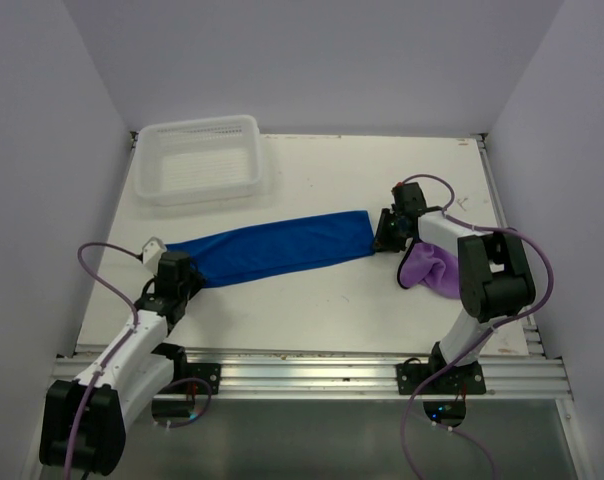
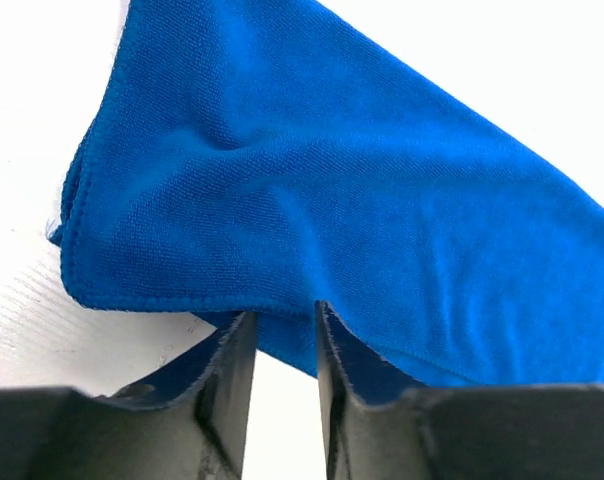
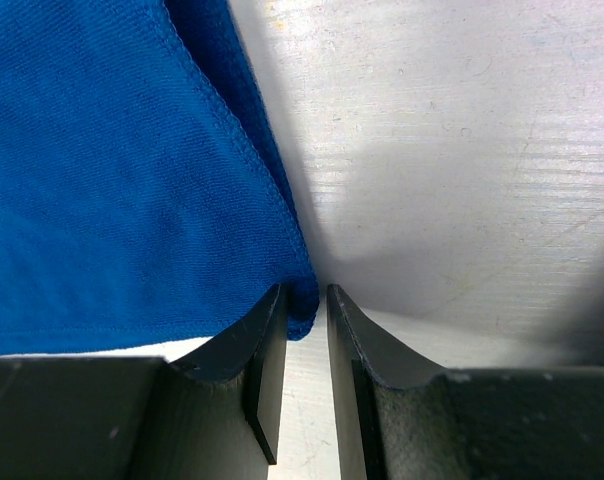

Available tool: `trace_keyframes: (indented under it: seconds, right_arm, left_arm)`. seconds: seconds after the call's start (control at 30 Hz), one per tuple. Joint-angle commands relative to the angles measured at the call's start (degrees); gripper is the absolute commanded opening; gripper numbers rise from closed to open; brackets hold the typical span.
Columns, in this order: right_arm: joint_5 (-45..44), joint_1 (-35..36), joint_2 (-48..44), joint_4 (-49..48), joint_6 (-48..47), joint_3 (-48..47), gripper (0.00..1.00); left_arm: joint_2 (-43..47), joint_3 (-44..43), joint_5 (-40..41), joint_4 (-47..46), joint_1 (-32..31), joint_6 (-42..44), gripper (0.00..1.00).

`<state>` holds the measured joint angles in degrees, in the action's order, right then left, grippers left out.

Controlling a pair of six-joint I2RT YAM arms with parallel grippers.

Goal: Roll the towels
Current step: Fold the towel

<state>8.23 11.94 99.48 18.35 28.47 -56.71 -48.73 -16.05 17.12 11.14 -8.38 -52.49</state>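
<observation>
The royal blue towel (image 1: pixel 282 245) lies as a long folded strip across the middle of the table. My left gripper (image 1: pixel 188 268) is at its left end. In the left wrist view the blue towel (image 2: pixel 332 160) has its hem across the tips of that gripper (image 2: pixel 285 320); the jaws stand apart, with flat cloth and bare table showing between them. My right gripper (image 1: pixel 382 235) is at the strip's right end. Its narrow jaws (image 3: pixel 305 295) stand part open at a corner of the blue towel (image 3: pixel 112 180). The light purple towel (image 1: pixel 429 268) lies crumpled beside the right arm.
A white mesh basket (image 1: pixel 200 124) stands at the back left of the white table (image 1: pixel 312 300). Purple-grey walls close in the left, right and back sides. A metal rail with both arm bases runs along the near edge.
</observation>
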Motion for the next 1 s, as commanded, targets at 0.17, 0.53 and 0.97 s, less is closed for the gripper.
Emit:
trace_keyframes:
  seconds: [0.17,0.53,0.97]
  right_arm:
    - [-0.49,-0.17,0.8,-0.42,-0.17,-1.3,0.27]
    - [-0.58,-0.08,0.63,-0.24,-0.34,-1.3,0.27]
    - [-0.67,-0.08,0.01,0.11,-0.43,-0.95,0.27]
  left_arm:
    - [-0.58,-0.56,3.26,-4.11,-0.23,1.69,0.24]
    - [0.21,-0.56,2.3,-3.49,-0.32,1.07,0.02]
    - [4.25,-0.91,-2.18,0.11,-0.23,-1.91,0.0]
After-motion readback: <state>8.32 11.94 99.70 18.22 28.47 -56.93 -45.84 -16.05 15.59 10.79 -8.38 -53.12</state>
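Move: Right at the left fingertips, about 1 cm ahead and 1 cm below, is the near edge of the blue towel's raised upper layer, not far from the towel's left end. The towel's middle lies some 16 cm to the right, 9 cm farther out and 3 cm lower; the white basket stands roughly 30 cm ahead and 2 cm to the left. From the waiting right hand that edge is about 40 cm left and 10 cm back. Closing from about a third open to fully shut while staying almost in place, the left fingers pinch the near edge of the towel's upper layer. Keeping that pinch, the hand then lifts about 1 cm and draws roughly 1 cm to the right, tipping up only slightly. ##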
